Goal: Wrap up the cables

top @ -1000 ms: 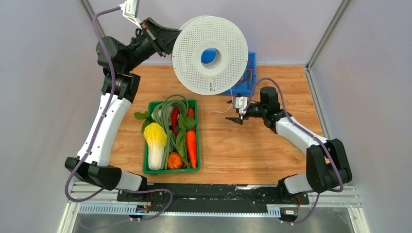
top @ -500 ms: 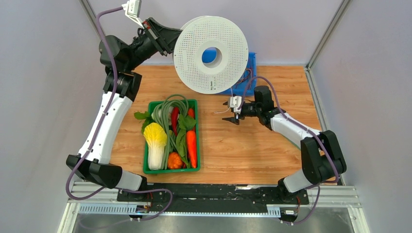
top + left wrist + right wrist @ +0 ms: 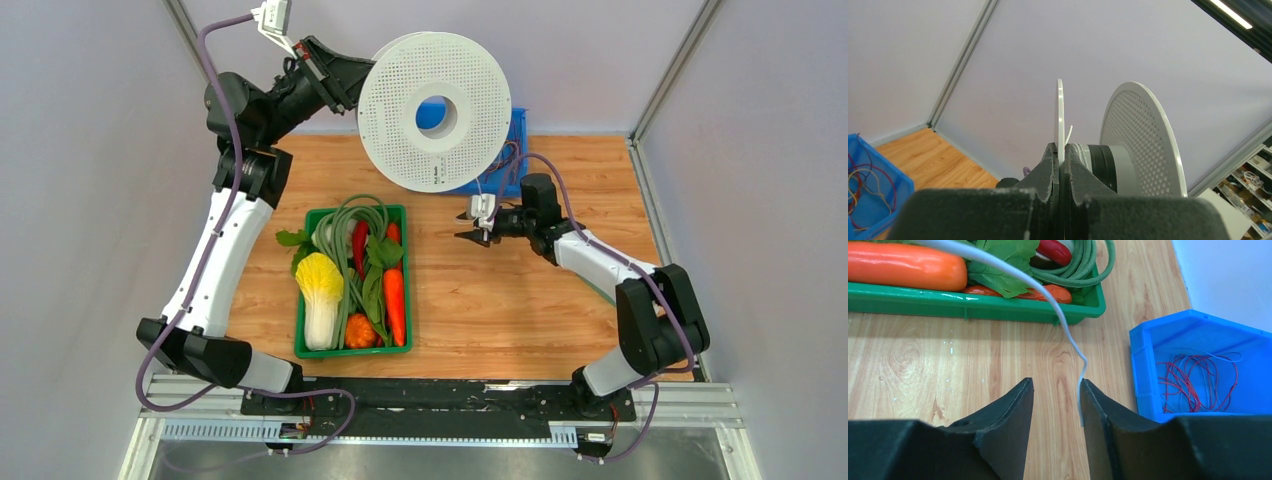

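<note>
The pale-grey perforated spool hangs in the air over the table's far edge, its face towards the top camera. My left gripper is shut on the spool's rear flange; in the left wrist view the fingers pinch that thin flange edge-on. A few turns of the white wire lie on the hub. My right gripper is low over the wood, below the spool, with its jaws open. The loose end of the white wire curves down and rests against the inner face of one finger, not clamped.
A blue bin with red and purple wire coils stands behind the right gripper. A green tray of toy vegetables lies centre-left, and its rim also shows in the right wrist view. Walls enclose the table on three sides.
My right gripper has moved a little to the left and farther from the arm bases, closer under the spool. The spool and left arm shifted only slightly.
</note>
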Tool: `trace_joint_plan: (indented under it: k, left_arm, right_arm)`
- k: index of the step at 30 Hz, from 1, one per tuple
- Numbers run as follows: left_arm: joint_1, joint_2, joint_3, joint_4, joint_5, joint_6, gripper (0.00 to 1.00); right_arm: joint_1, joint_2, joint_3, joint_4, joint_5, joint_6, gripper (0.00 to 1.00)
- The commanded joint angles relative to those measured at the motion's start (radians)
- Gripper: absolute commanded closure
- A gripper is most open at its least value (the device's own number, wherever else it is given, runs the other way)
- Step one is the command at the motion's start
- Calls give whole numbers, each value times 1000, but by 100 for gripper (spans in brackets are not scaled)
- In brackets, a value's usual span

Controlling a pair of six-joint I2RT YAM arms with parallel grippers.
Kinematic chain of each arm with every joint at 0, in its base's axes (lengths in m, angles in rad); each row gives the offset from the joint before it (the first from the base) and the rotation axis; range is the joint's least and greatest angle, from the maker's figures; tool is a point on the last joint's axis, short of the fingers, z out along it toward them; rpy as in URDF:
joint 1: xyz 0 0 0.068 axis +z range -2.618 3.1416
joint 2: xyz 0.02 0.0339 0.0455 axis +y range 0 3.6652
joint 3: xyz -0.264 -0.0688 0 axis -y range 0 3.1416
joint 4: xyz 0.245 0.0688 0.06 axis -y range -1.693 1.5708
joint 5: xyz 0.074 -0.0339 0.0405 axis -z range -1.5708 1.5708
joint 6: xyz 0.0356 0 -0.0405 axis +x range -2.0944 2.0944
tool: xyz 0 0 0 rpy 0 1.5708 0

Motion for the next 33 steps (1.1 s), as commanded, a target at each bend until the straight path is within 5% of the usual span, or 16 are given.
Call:
trace_joint_plan:
  k: [1, 9, 13, 19, 27, 33]
  left_arm:
    - [-4, -4, 41, 75, -30, -22, 100]
    - [-4, 2, 39, 65, -38, -16, 100]
    - [-4, 5, 38, 54, -56, -10, 100]
    - [5, -4, 21, -50, -168, 62, 100]
    - [64, 22, 27, -386, -528, 173, 100]
    - [52, 145, 200, -722, -843, 341, 100]
  right_arm:
    - [8, 20, 46, 46, 6, 20, 59]
    - [8, 12, 51, 37, 3, 28, 80]
    - [6, 1, 46, 20, 3, 26, 100]
    - [6, -31, 20, -38, 14, 9, 100]
    - [-1, -187, -115, -244, 5, -133, 100]
    - [2, -360, -89, -437, -38, -190, 100]
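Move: The loose end of the white cable hangs between the right hand's half-open fingers, against the forward one, about 1 cm ahead and at the same height. The reel it comes off, held by the left hand, is some 44 cm above the right hand, 10 cm back and 6 cm left. The blue box lies about 24 cm ahead and 3 cm right, the vegetable tray 24 cm left and 6 cm back, both roughly 12 cm below. From the left hand, the cable end is about 15 cm right, 5 cm ahead and 42 cm below. Almost in place, the right hand finishes closing its fingers and pinches the white cable near its end, then draws it back about 7 cm and 3 cm to the right, away from the blue box. The left hand keeps its grip on the reel's flange and, speeding up late, swings it forward, down and left, some 19 cm in all, turning roughly 40 degrees counter-clockwise and tipping it. ##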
